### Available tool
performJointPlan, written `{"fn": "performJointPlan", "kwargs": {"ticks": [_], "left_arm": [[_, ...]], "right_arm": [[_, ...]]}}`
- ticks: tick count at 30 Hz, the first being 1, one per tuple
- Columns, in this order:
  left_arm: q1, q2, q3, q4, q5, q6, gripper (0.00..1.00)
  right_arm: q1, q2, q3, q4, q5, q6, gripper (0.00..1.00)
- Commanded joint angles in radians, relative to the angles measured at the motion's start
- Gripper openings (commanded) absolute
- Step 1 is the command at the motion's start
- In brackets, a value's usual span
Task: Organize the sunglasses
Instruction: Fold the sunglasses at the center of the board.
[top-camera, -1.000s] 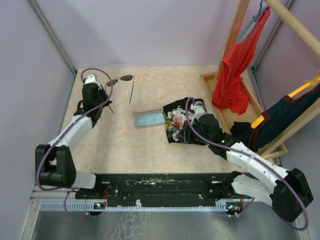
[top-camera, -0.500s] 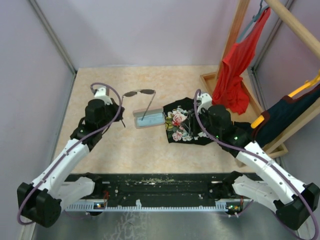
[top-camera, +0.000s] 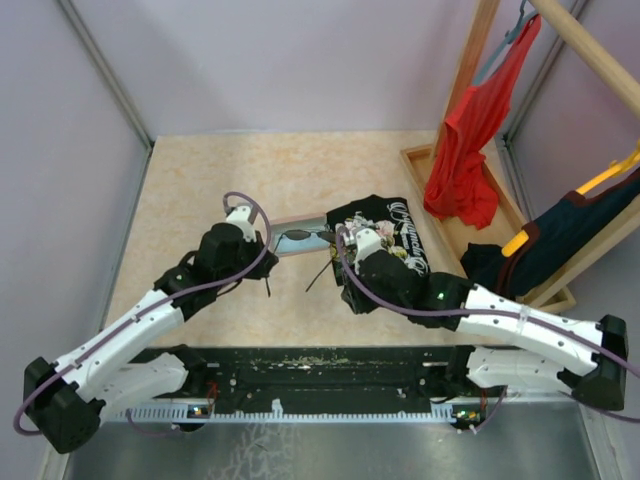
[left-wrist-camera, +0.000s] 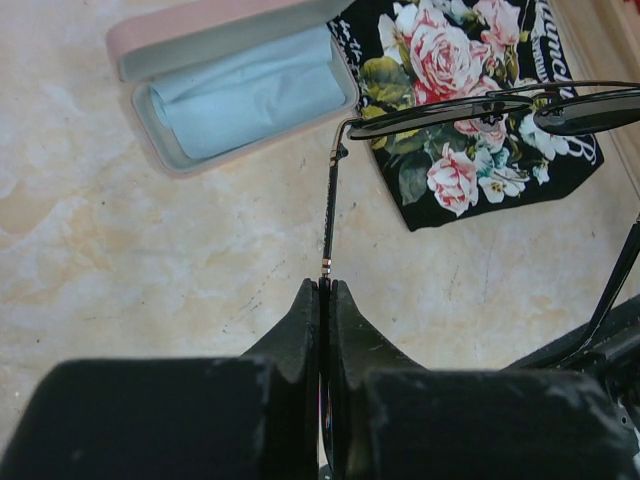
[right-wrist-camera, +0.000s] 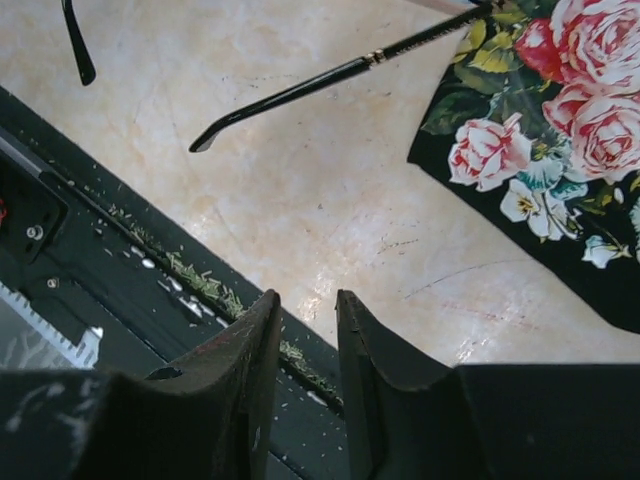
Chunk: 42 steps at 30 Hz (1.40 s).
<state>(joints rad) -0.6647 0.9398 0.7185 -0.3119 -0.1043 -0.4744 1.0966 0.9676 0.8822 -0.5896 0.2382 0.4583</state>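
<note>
The sunglasses (left-wrist-camera: 480, 105) are thin and dark-framed with dark lenses. They hang above the table, and my left gripper (left-wrist-camera: 323, 290) is shut on one of their slim arms. From above, the sunglasses (top-camera: 298, 238) hover over the pink case (top-camera: 285, 222), just right of my left gripper (top-camera: 264, 262). The case (left-wrist-camera: 215, 30) lies open with a light-blue cloth (left-wrist-camera: 245, 90) inside. My right gripper (right-wrist-camera: 307, 295) is open with a narrow gap and holds nothing. It sits beside the free arm of the sunglasses (right-wrist-camera: 330, 78), above the table. The top view places my right gripper (top-camera: 346, 282) close beside the glasses.
A black cloth printed with roses (top-camera: 395, 228) lies right of the case. A wooden rack (top-camera: 470, 70) with a red garment (top-camera: 465, 150) stands at the back right. Dark clothes (top-camera: 560, 240) hang at the right. A black rail (right-wrist-camera: 120, 250) runs along the near edge.
My left arm carried the sunglasses from the back left to the middle, over the case. My right arm moved a little nearer and higher.
</note>
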Motion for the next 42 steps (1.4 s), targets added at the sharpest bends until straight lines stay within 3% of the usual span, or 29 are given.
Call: {"fn": "performJointPlan", "kwargs": {"ticks": [1, 14, 24, 42], "left_arm": [[-0.038, 0.002, 0.009, -0.024, 0.021, -0.007, 0.0], [-0.13, 0.008, 0.003, 0.001, -0.007, 0.023, 0.0], [-0.167, 0.001, -0.004, -0.005, -0.032, 0.05, 0.0], [-0.185, 0.006, -0.022, -0.019, -0.066, 0.061, 0.0]], "right_arm": [[0.075, 0.058, 0.033, 0.029, 0.11, 0.086, 0.28], [0.074, 0.271, 0.121, 0.133, 0.159, 0.075, 0.01], [0.0, 0.351, 0.146, 0.206, 0.138, 0.081, 0.0], [-0.044, 0.353, 0.134, 0.263, 0.137, 0.069, 0.0]]}}
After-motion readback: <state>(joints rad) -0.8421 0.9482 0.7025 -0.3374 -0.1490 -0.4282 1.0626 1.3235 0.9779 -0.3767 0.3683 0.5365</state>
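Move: The sunglasses' open right temple hangs in the air, its middle about 7 cm ahead of the right hand, 8 cm to its left and a little below. The lens front is some 17 cm ahead and 10 cm left of that hand. Down on the table, roughly 15 cm lower, the case lies about 16 cm ahead and 14 cm left, the folded shirt 15 cm ahead and 10 cm right. From the left hand, that temple is 12 cm right and 3 cm back. The sunglasses' free right temple is pushed inward towards the lenses by the right hand, which shuts its empty fingers while sinking about 4 cm, then sweeps on forward and left, 6 by 5 cm, rising slightly at the end with the closed tips against the temple. The left hand keeps its pinch on the other temple and draws back and right, turning some 10 degrees clockwise. ##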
